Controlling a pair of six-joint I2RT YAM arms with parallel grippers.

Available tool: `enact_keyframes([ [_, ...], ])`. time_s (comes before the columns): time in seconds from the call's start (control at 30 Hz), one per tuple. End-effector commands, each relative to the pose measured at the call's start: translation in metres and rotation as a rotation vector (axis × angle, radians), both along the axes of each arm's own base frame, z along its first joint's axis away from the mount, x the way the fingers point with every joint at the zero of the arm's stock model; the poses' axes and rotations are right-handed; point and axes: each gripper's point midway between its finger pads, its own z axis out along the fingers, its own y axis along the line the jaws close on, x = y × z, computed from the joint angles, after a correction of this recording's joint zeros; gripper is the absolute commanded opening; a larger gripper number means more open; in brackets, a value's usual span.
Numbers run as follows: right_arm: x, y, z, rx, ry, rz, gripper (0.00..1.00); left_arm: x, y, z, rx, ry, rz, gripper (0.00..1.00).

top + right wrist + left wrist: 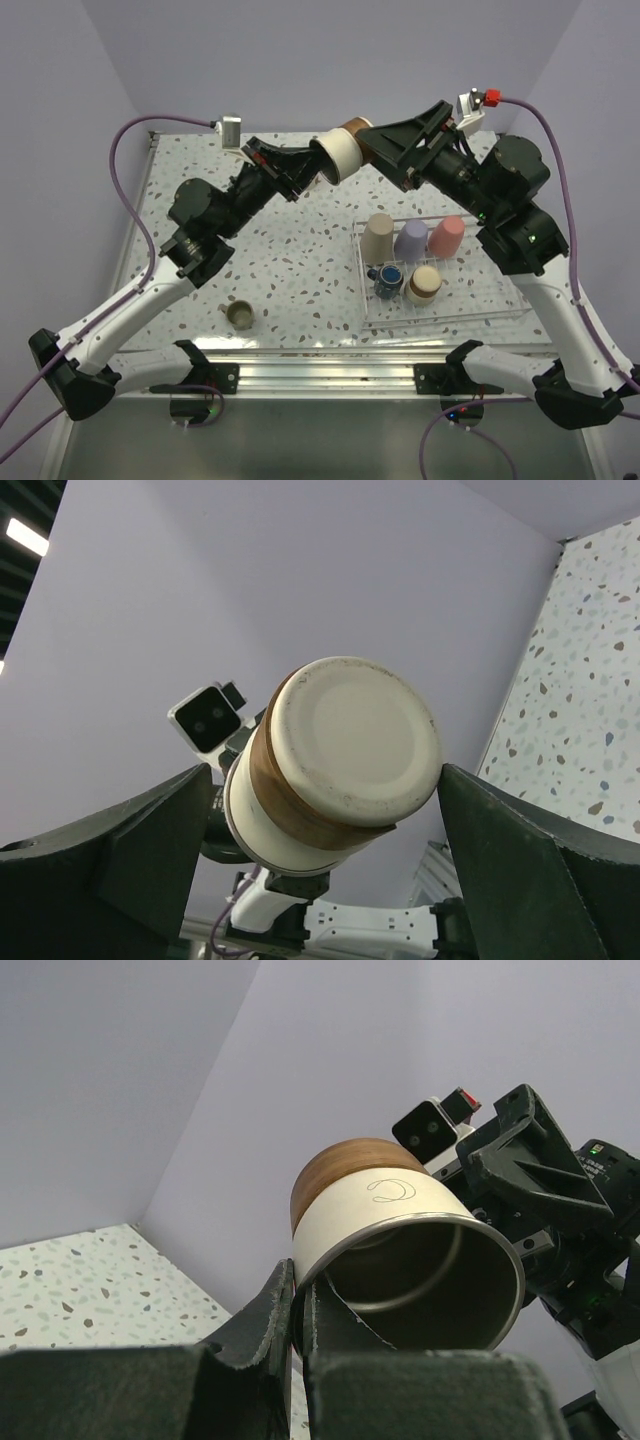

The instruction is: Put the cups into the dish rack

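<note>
A cream cup with a brown band (338,152) hangs in mid-air over the back of the table. My left gripper (314,168) is shut on its rim; in the left wrist view the fingers (283,1305) pinch the rim wall of the cup (385,1210). My right gripper (372,147) stands open with a finger on each side of the cup's base (345,745); its right finger (500,840) is at the base edge. The dish rack (497,292) holds a beige (377,238), a lavender (411,240) and a coral cup (447,236), a dark blue mug (389,279) and another cream cup (425,282).
A short metal cup (239,314) stands alone on the speckled table (290,260), near the front left. Lavender walls close in the table at the back and sides. Purple cables (130,200) loop from both wrists.
</note>
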Motion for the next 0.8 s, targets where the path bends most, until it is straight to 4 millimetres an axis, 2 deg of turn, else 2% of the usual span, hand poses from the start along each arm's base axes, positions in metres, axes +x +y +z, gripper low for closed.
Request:
enact_keyframes([
  [0.0,-0.007,0.001,0.026,0.068,-0.06,0.028,0.96,-0.005,0.0,0.012,-0.058,-0.028,-0.031,0.0],
  [0.13,-0.003,0.003,0.032,0.08,-0.067,0.028,0.92,-0.004,0.0,0.007,-0.072,-0.02,-0.029,0.0],
  [0.23,0.002,0.006,0.034,0.086,-0.072,0.028,0.81,-0.004,-0.001,0.005,-0.074,-0.012,-0.034,0.0],
  [0.27,0.004,0.008,0.034,0.087,-0.071,0.029,0.75,-0.004,-0.001,0.005,-0.074,-0.013,-0.035,0.0],
  [0.37,0.006,0.009,0.038,0.09,-0.078,0.028,0.7,-0.004,-0.002,0.003,-0.069,-0.011,-0.037,0.0],
  [0.47,0.008,0.012,0.037,0.089,-0.075,0.032,0.59,-0.004,-0.002,-0.001,-0.066,-0.005,-0.039,0.0],
  [0.5,0.009,0.012,0.037,0.09,-0.08,0.033,0.5,-0.003,-0.003,-0.003,-0.062,0.002,-0.039,0.0],
  [0.57,0.008,0.014,0.035,0.086,-0.077,0.043,0.39,-0.001,-0.003,-0.008,-0.043,0.021,-0.032,0.01],
  [0.6,0.008,0.014,0.034,0.077,-0.08,0.043,0.26,-0.001,-0.003,-0.007,-0.038,0.022,-0.031,0.06],
  [0.73,0.011,0.008,0.024,0.008,-0.08,0.003,0.0,0.003,0.0,-0.014,0.006,0.05,0.003,0.4],
  [0.77,0.012,0.006,0.023,-0.006,-0.082,-0.012,0.0,0.005,0.003,-0.019,0.027,0.064,0.024,0.51],
])
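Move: The cream cup with the brown band, still pinched by the rim in the left hand, has its middle about 2 cm ahead, 5 cm right and 3 cm above that hand. From the open right hand it is some 3 cm ahead, 4 cm left and level. Far below in the rack, roughly 45 cm down and 15 cm ahead of the right hand, stand the beige cup 2 cm right and the purple cup 10 cm right. Right hand slides forward-left about 2.5 cm and pinches the cup's base; left fingers open at its rim, sinking. ##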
